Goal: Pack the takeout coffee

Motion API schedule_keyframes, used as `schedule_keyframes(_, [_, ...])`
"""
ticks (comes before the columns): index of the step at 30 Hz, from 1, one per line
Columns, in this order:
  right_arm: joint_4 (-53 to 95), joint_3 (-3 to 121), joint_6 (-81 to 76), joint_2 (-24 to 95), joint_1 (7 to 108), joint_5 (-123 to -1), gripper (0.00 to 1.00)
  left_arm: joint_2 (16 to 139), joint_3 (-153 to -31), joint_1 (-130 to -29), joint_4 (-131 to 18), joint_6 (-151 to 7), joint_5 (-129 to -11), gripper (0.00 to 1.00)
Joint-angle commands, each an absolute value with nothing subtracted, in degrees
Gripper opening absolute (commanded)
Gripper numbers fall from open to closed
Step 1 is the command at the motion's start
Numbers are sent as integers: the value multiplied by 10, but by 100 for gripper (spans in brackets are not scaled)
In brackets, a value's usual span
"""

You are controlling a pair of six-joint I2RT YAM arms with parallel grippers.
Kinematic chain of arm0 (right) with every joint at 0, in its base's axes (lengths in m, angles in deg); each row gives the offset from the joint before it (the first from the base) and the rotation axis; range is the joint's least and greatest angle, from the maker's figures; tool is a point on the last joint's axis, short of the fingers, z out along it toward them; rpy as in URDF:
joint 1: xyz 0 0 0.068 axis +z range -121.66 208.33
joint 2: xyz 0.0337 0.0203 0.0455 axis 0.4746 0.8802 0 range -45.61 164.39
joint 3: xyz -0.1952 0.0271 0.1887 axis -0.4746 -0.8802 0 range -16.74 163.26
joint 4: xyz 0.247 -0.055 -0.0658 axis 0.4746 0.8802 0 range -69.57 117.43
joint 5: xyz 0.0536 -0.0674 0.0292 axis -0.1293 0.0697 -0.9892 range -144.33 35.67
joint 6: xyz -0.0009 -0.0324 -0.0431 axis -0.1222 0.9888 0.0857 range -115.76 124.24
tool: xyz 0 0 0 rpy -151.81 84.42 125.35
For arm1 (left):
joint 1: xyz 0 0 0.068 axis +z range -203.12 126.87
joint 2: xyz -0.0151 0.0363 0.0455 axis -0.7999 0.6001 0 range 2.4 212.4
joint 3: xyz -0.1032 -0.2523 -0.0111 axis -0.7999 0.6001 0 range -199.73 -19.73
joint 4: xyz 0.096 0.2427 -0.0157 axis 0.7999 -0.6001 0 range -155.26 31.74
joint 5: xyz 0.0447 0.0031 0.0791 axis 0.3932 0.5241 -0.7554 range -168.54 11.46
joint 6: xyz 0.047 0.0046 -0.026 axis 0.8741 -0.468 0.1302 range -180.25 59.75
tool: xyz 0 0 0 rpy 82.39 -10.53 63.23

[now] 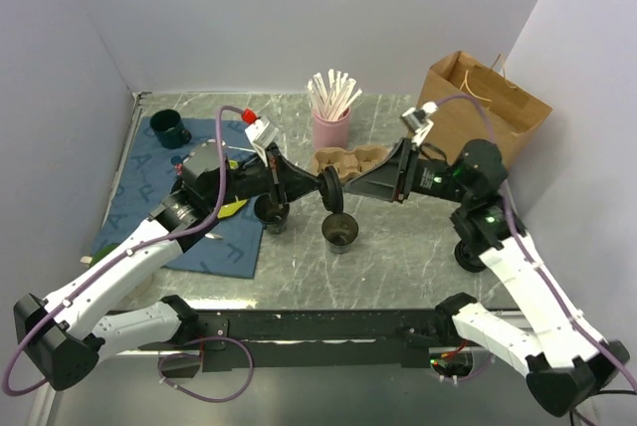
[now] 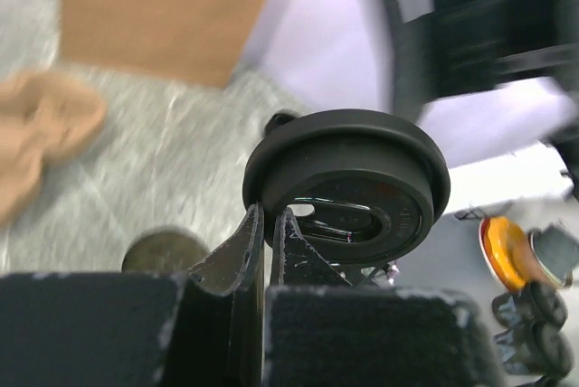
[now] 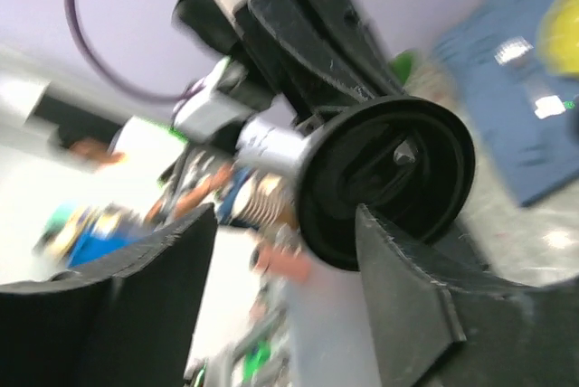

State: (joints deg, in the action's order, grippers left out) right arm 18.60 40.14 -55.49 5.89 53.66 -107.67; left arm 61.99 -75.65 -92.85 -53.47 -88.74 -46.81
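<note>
A black coffee lid [image 1: 331, 190] hangs on edge above the table between the two arms. My left gripper [image 1: 318, 187] is shut on its rim; in the left wrist view the fingers [image 2: 270, 217] pinch the lid's [image 2: 348, 184] edge. My right gripper [image 1: 350, 190] faces it from the right. Its jaws [image 3: 282, 217] stand wide open, and the lid [image 3: 389, 179] sits just past the right finger, not clamped. Two dark open cups [image 1: 272, 213] [image 1: 339, 231] stand on the table below. A cardboard cup carrier [image 1: 348, 159] lies behind them, and a brown paper bag [image 1: 485, 103] stands at the back right.
A pink cup of wooden stirrers [image 1: 331, 119] stands behind the carrier. A blue mat [image 1: 189, 202] covers the left side, with a dark green cup [image 1: 170, 127] at its far corner. White walls close in the left, back and right.
</note>
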Motion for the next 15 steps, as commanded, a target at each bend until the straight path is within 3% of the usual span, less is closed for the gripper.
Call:
schedule_keyframes(1, [428,507,-432,12,522,-903,76,650,-834,-930,-710,-922,-570,1])
schedule_keyframes(5, [598,582,-375,2,522,-718,85,712,-925,-934,-875,-959,-620,1])
schedule_keyframes(8, [687,614,-356,2,522,-634,100,753,-985,-957,-959,-983,-670,1])
schedule_keyframes(15, [858,665,-314,25,522,-553,100,865,-1087,-1002,-1109,-1085,-775,1])
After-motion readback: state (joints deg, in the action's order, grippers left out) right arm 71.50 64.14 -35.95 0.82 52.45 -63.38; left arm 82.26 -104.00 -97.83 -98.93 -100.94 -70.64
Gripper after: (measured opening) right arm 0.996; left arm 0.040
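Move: The lid already pinched in the left hand is bound for the nearer middle cup, about 4 cm ahead, 4 cm to the right and 30 cm below. The other cup stands some 9 cm ahead and 12 cm left of that hand; the egg carton, 21 cm ahead and 7 cm right. From the right hand the nearer cup lies about 7 cm ahead, 1 cm left and 35 cm down; a spare lid, 3 cm ahead, 30 cm right. The lid stays pinched in the left fingers, carried down about 7 cm and forward 4 towards the nearer cup, while the wrist tips its sideways-pointing fingers downward through some 45 degrees. The right hand, already off the lid, backs away to the right about 11 cm and a little forward, rising and then sinking, swinging clockwise as its fingers finish opening. ##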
